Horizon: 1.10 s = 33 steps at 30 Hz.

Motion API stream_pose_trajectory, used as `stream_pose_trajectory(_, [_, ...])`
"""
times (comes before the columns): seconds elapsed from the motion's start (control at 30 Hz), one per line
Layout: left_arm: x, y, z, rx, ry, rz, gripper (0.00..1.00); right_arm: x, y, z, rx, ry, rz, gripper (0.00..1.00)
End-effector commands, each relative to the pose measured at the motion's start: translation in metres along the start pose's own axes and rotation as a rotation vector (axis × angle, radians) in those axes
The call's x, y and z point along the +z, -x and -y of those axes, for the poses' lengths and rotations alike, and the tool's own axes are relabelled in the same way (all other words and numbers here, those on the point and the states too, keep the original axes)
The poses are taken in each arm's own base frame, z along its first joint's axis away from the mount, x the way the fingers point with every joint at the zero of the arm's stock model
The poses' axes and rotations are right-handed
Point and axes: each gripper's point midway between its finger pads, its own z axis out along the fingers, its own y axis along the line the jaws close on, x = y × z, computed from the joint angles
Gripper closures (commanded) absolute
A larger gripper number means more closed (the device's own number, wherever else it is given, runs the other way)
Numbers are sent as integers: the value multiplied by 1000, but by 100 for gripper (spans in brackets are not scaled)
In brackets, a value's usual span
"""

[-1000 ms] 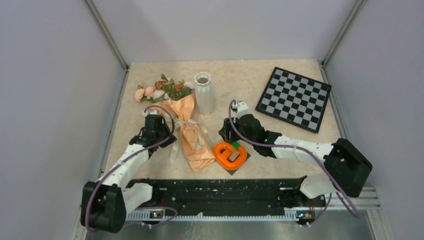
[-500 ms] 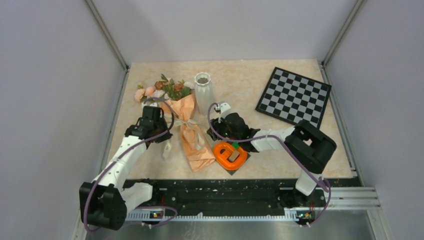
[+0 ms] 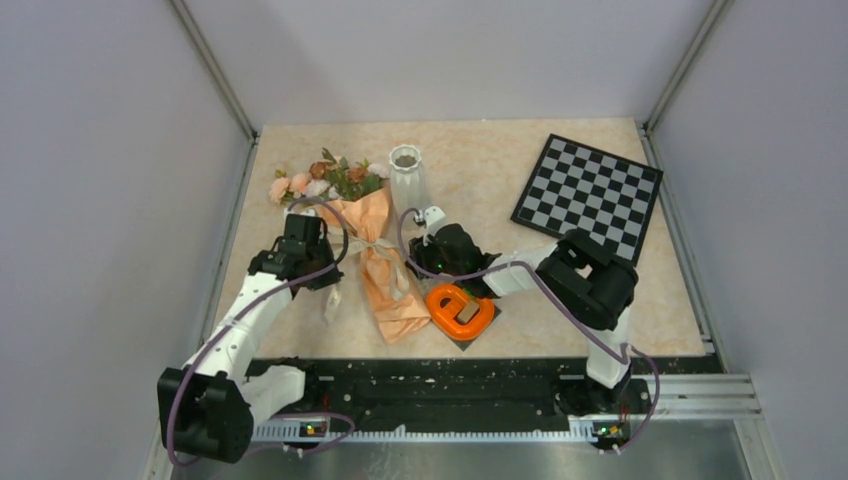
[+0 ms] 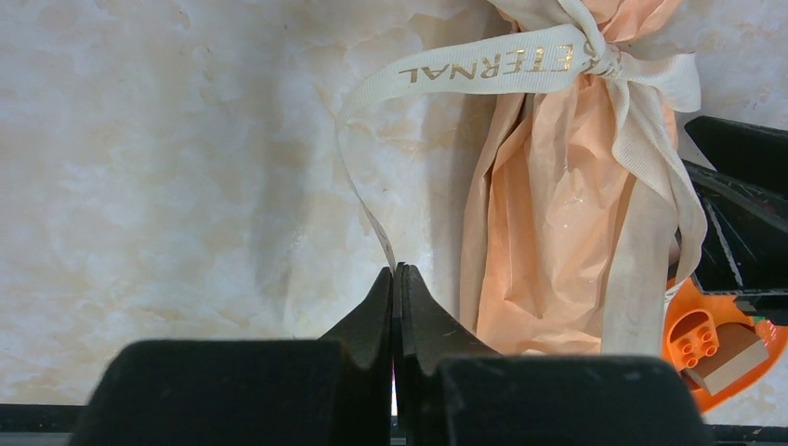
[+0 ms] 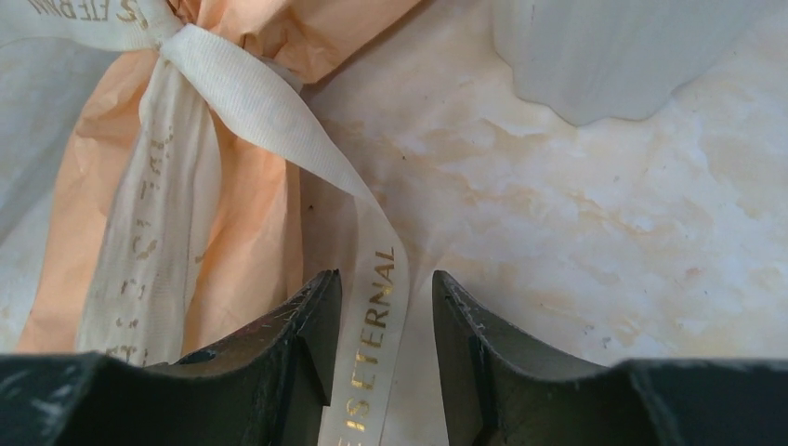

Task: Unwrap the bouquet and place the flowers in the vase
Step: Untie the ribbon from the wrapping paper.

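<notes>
The bouquet lies on the table in peach paper, cinched by a cream ribbon with gold lettering. Its flowers stick out at the far end, left of the white ribbed vase. My left gripper is shut on one thin ribbon tail, left of the paper. My right gripper is open on the bundle's right side. The other ribbon tail runs between its fingers without being pinched. The vase base stands just beyond it.
An orange plastic ring on a dark plate lies right beside the bouquet's near end, under my right arm. A checkerboard lies at the back right. Walls enclose the table on both sides and at the back.
My right arm has swung left to the bouquet, and its jaws have narrowed around the right ribbon tail. The left gripper has stayed shut on its tail and shifted slightly.
</notes>
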Motion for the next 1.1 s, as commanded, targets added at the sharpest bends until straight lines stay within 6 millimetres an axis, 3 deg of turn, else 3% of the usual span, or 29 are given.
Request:
stream_pose_trajectory(0.0, [-12, 16, 2, 15, -7, 64, 100, 14, 24, -11, -35, 65, 71, 59])
stream_pose_trajectory(0.33, [-3, 13, -4, 11, 10, 62, 100, 30, 20, -16, -52, 87, 52, 66])
stream_pose_trajectory(0.53, [3, 7, -7, 17, 18, 35, 100, 38, 20, -16, -64, 87, 48, 76])
stream_pose_trajectory(0.73, [0, 10, -8, 24, 24, 40, 100, 43, 19, -14, -94, 83, 46, 68])
stream_pose_trajectory(0.87, [0, 9, -10, 26, 29, 31, 100, 47, 21, -18, -108, 111, 47, 68])
stream_pose_trajectory(0.93, [1, 7, -11, 26, 31, 22, 100, 48, 22, -20, -107, 118, 52, 79])
stream_pose_trajectory(1.0, [1, 7, -11, 26, 34, 17, 100, 48, 24, -21, -99, 121, 59, 99])
stream_pose_trajectory(1.07, [1, 8, -14, 32, 50, 21, 100, 44, 28, -21, -89, 111, 71, 100])
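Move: The right hand, fingers partly open, is going for the ribbon's right tail, about 4 cm to its left, 2 cm ahead and barely below it. The knot lies some 10 cm to its left and 6 cm ahead at about its own height. The vase stands about 12 cm straight ahead, and the orange toy roughly 11 cm to the right and 10 cm back. From the left hand, which already holds the other tail, the right tail is about 15 cm to the right, 4 cm ahead and 6 cm lower. The right hand eases about 4 cm left and a little forward, sinking slightly at first, in towards the knot along its loose tail; the fingers narrow, reopen a little on the way and then shut right down, pinching the tail just short of the knot, while the wrist swings some 5 degrees counter-clockwise. The left hand keeps its pinch on the opposite tail and drifts about 1 cm left, away from the knot. ##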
